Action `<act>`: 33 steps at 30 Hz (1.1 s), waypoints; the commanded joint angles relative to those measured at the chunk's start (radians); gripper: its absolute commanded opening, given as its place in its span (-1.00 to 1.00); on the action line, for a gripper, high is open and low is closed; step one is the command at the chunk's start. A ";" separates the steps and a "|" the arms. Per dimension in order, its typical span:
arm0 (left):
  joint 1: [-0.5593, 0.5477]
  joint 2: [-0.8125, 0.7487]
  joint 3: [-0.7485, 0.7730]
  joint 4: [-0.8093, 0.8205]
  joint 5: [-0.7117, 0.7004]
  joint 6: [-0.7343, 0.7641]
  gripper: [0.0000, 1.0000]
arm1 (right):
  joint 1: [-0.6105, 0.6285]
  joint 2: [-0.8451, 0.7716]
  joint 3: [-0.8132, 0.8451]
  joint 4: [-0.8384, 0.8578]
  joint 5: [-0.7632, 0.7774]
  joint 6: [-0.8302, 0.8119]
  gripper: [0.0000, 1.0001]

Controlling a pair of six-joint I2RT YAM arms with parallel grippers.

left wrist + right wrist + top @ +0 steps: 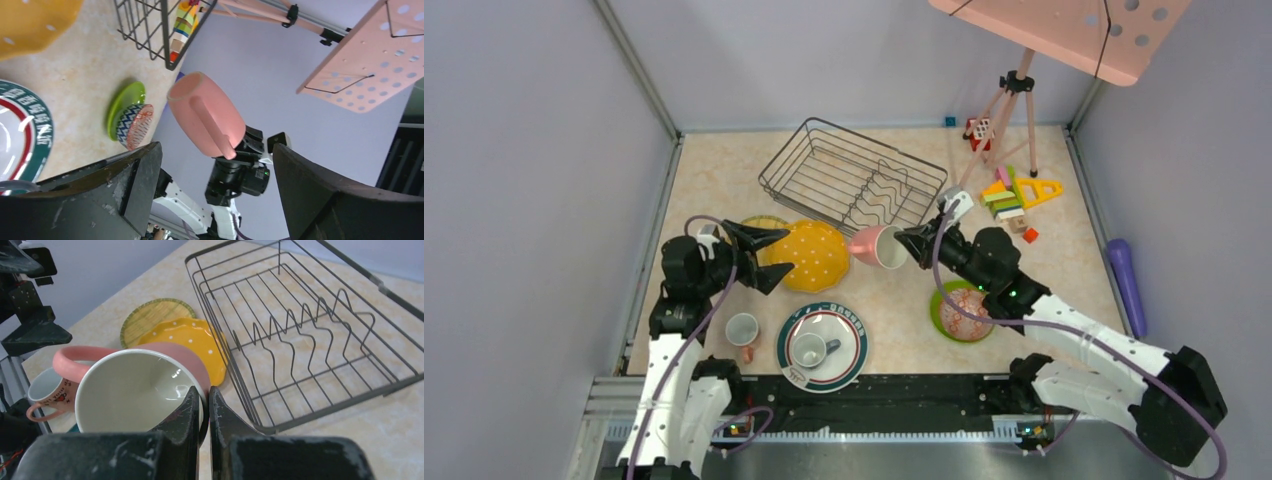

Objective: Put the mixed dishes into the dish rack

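My right gripper (911, 243) is shut on the rim of a pink mug (876, 246) with a white inside (135, 390), held above the table just in front of the dark wire dish rack (854, 178). The rack (300, 340) is empty. My left gripper (769, 255) is open and empty over the yellow dotted plate (812, 254); the mug shows beyond its jaws in the left wrist view (205, 112). An olive-yellow plate (150, 317) lies partly under the dotted one. A patterned bowl (967, 306) sits on a lime green plate (944, 318).
A green-rimmed plate (849, 345) with a small white cup (809, 350) lies at the front. Another small cup (742, 328) stands left of it. Toy blocks (1014, 195), a tripod (1009, 110) and a purple object (1126, 280) are at the right.
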 commanded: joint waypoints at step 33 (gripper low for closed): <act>-0.484 0.136 0.224 0.246 -0.200 -0.322 0.07 | 0.024 0.403 0.183 1.019 -0.429 -0.012 -1.00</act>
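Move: The left hand, open, has the pink mug about 20 cm to its right, 1 cm ahead and 2 cm lower, its handle turned towards this hand. The yellow plate is some 21 cm below, 6 ahead and 3 right; the dish rack is 23 ahead, 14 right and 17 down. The right hand already pinches the mug's rim, the mug's middle about 5 cm to its left, 1 back and 1 lower. The right hand keeps its pinch on the mug's rim and carries the mug about 10 cm up and 8 cm left towards the left hand, turning counter-clockwise and tipping its fingers upward by some 30 degrees so that the handle is held out to the other gripper. The left hand first rises with wide-open fingers, then swings right towards the mug, drifting slightly back and turning a little clockwise, and ends with its fingers on either side of the handle, partly closed but not yet seen to grip. ##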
